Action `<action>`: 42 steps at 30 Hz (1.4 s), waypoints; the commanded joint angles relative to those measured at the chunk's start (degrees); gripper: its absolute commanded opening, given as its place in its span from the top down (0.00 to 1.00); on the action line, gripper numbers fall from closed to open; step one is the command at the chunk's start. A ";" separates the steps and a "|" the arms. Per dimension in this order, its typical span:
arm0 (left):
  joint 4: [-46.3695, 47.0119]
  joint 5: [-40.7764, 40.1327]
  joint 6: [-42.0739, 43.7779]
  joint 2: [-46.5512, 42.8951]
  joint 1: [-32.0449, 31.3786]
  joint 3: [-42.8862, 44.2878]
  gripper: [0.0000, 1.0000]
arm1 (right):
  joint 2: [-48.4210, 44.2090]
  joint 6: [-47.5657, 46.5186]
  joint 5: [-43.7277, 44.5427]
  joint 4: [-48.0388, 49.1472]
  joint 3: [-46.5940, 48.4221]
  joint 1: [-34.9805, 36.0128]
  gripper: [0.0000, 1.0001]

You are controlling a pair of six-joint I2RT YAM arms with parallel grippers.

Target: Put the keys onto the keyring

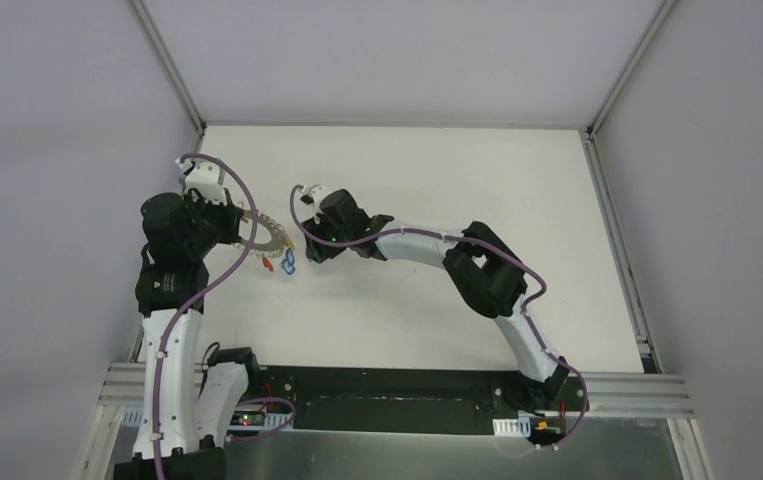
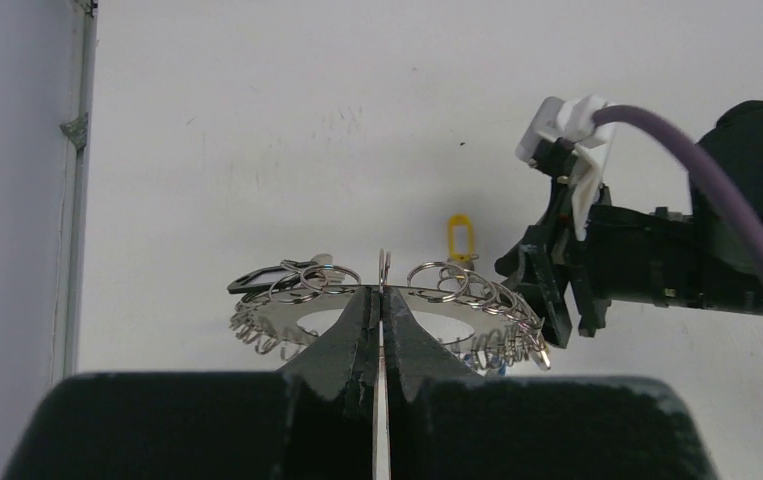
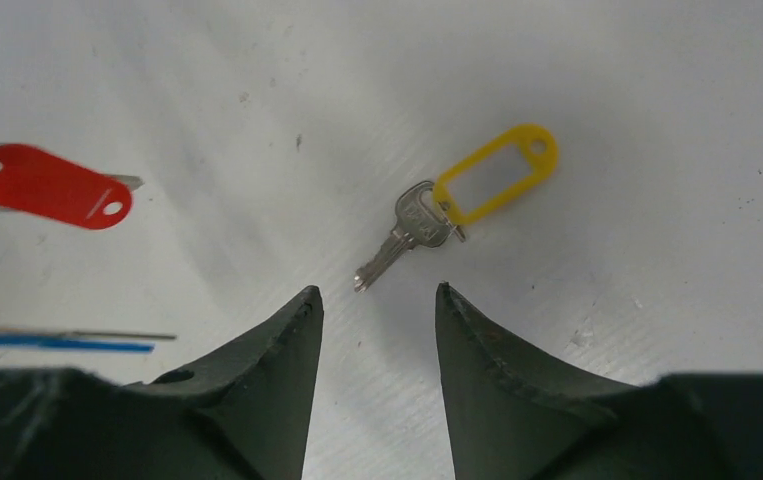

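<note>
The keyring [image 2: 287,322] is a flat grey metal ring with a hollow centre and many wire loops, held level above the table. My left gripper [image 2: 381,300] is shut on its near rim; the keyring [image 1: 269,238] also shows from above. A silver key [image 3: 412,228] with a yellow tag [image 3: 497,180] lies flat on the table. My right gripper [image 3: 377,292] hangs open just short of the key's tip, with nothing between its fingers. To its left lie a red-tagged key [image 3: 52,187] and a blue tag [image 3: 62,345] seen edge-on.
My right gripper [image 1: 307,245] sits close to the keyring's right side, with the red key [image 1: 268,266] and blue key [image 1: 289,262] just below the ring. A metal rail [image 1: 167,60] and grey walls bound the white table [image 1: 457,180].
</note>
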 commanded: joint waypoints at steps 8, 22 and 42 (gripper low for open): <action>-1.35 2.38 3.58 -3.41 0.26 2.79 1.00 | 4.40 -5.12 10.12 -0.67 5.53 0.76 0.51; -2.61 5.02 4.72 -3.09 0.21 3.55 1.00 | 9.13 -5.84 6.39 -1.34 11.28 0.76 1.00; -1.83 34.92 9.62 -4.01 -0.67 -2.49 1.00 | -29.30 4.80 -2.79 7.68 -28.34 -9.34 1.00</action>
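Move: The yellow-tagged key lies on the table just off the right hand's half-open fingers, about 3 cm ahead, 2 cm left and 3 cm below. Hanging from the keyring, the blue tags are roughly 8 cm back, 3 cm left and 6 cm above the right hand, the red tag some 8 cm back, 7 cm left and 6 cm above. From the left hand, holding the keyring, the yellow-tagged key is about 5 cm ahead, 9 cm right and 25 cm below. Right hand dips 3 cm forward, pinches the yellow-tagged key, lifts it 12 cm rightward; left swings keyring rightward. ##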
